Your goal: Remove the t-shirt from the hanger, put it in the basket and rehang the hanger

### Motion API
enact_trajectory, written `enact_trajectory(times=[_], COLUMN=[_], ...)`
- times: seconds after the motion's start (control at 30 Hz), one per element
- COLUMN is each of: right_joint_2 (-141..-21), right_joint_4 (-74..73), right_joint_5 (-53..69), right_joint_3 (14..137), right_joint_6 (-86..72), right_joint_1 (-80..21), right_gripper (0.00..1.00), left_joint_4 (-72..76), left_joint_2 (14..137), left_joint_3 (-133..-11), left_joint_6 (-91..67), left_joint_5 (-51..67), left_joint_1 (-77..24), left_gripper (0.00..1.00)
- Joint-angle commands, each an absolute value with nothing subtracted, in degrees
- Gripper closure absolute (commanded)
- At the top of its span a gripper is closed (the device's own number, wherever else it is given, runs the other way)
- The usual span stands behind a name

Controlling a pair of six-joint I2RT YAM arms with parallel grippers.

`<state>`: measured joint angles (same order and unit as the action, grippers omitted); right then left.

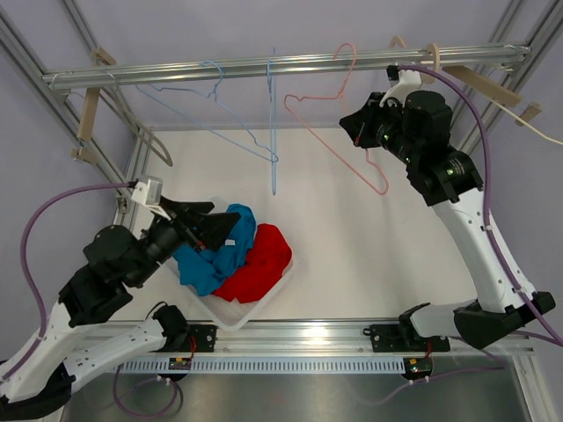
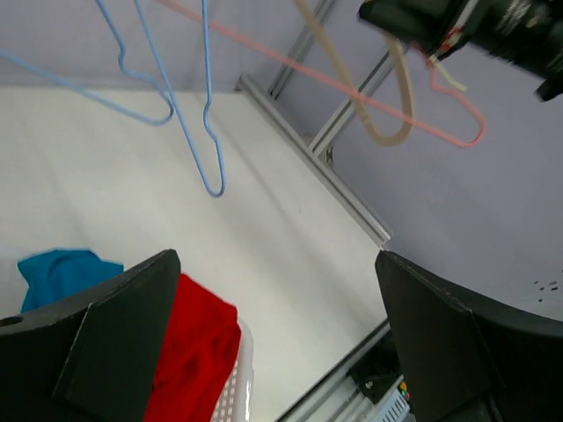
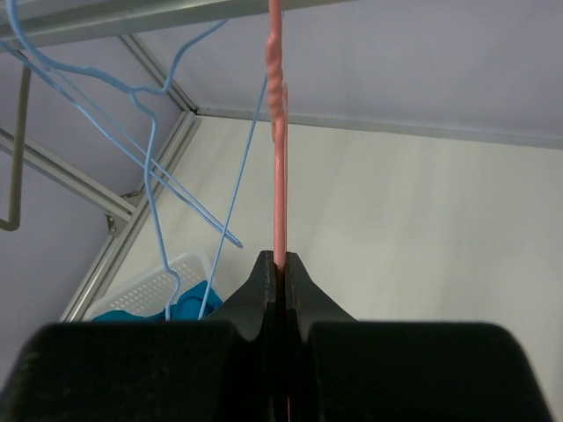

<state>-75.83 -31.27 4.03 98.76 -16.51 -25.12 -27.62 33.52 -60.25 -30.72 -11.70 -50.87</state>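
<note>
A bare pink wire hanger point(image 1: 310, 126) hangs from the top rail point(image 1: 176, 72). My right gripper point(image 1: 356, 123) is shut on its wire; the right wrist view shows the pink hanger point(image 3: 278, 176) pinched between the closed jaws of that gripper point(image 3: 280, 264). A red t-shirt point(image 1: 262, 259) and a blue t-shirt point(image 1: 209, 262) lie crumpled in a white basket point(image 1: 233, 315). My left gripper point(image 1: 220, 218) is open and empty high above the blue t-shirt. The left wrist view point(image 2: 277, 264) shows the red t-shirt point(image 2: 198, 352) just right of its left finger. No shirt hangs on any hanger.
Two bare blue wire hangers point(image 1: 237, 123) point(image 1: 273, 132) hang from the rail left of the pink one. Wooden hangers hang at the far left point(image 1: 88, 114) and the far right point(image 1: 475, 81). Aluminium frame posts border the white table point(image 1: 352, 255).
</note>
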Motion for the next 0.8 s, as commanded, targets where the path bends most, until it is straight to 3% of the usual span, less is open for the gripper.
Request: enact_trajectory(times=[0.0,0.4,0.53,0.63,0.67,0.7,0.77], right_joint_2=[-76.9,-80.2,-78.1,-74.8,-73.2,-72.4,-70.2], right_joint_4=[-29.6,-29.6,-27.5,-25.9,-25.8,-26.3,-27.5], right_joint_5=[4.1,4.5,3.3,1.9,1.2,0.3,-2.1], right_joint_3=[99.2,101.0,96.5,92.7,92.3,92.1,92.4], right_joint_6=[-15.2,-16.3,-17.5,-18.5,-18.8,-19.2,-19.2], right_joint_1=[-25.8,-25.8,-25.8,-25.8,-25.8,-25.8,-25.8], right_gripper=[1.0,1.0,1.0,0.74,0.62,0.42,0.28], left_joint_4=[-22.1,-21.5,-21.4,-21.4,-21.5,-21.6,-21.6], left_joint_2=[28.5,27.2,26.5,25.6,25.4,25.6,25.7], left_joint_3=[-58.4,-51.8,-49.8,-49.6,-49.6,-49.7,-50.4], left_joint_6=[-23.6,-16.5,-15.5,-15.2,-15.2,-15.6,-16.2], left_joint_5=[-10.2,-15.0,-16.0,-17.5,-17.7,-17.8,-17.4], left_joint_1=[-50.6,-50.6,-50.6,-50.6,-50.6,-50.7,-50.6], left_gripper=[0.01,0.01,0.01,0.01,0.01,0.01,0.01])
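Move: The right hand, shut on the pink hanger just below its neck, is taking the hook to the metal rail; the spot on the rail lies about 7 cm ahead, 2 cm left and 12 cm above. The end-on blue hanger hangs roughly 17 cm left and 5 cm ahead of this hand, the wooden hangers about 16 cm right and 6 cm ahead, both about level in height. From the empty left hand that spot is some 27 cm forward, 27 cm right and 18 cm up. Forward and down by about 2 cm each, the right hand eases the pink hanger's hook onto the rail and pauses, then opens its fingers and lets go of the wire, sinking a little more and starting to draw back. The wide-open left hand shifts slightly left, then sinks some 5 cm over the t-shirts in the basket, rolling about 15 degrees. ##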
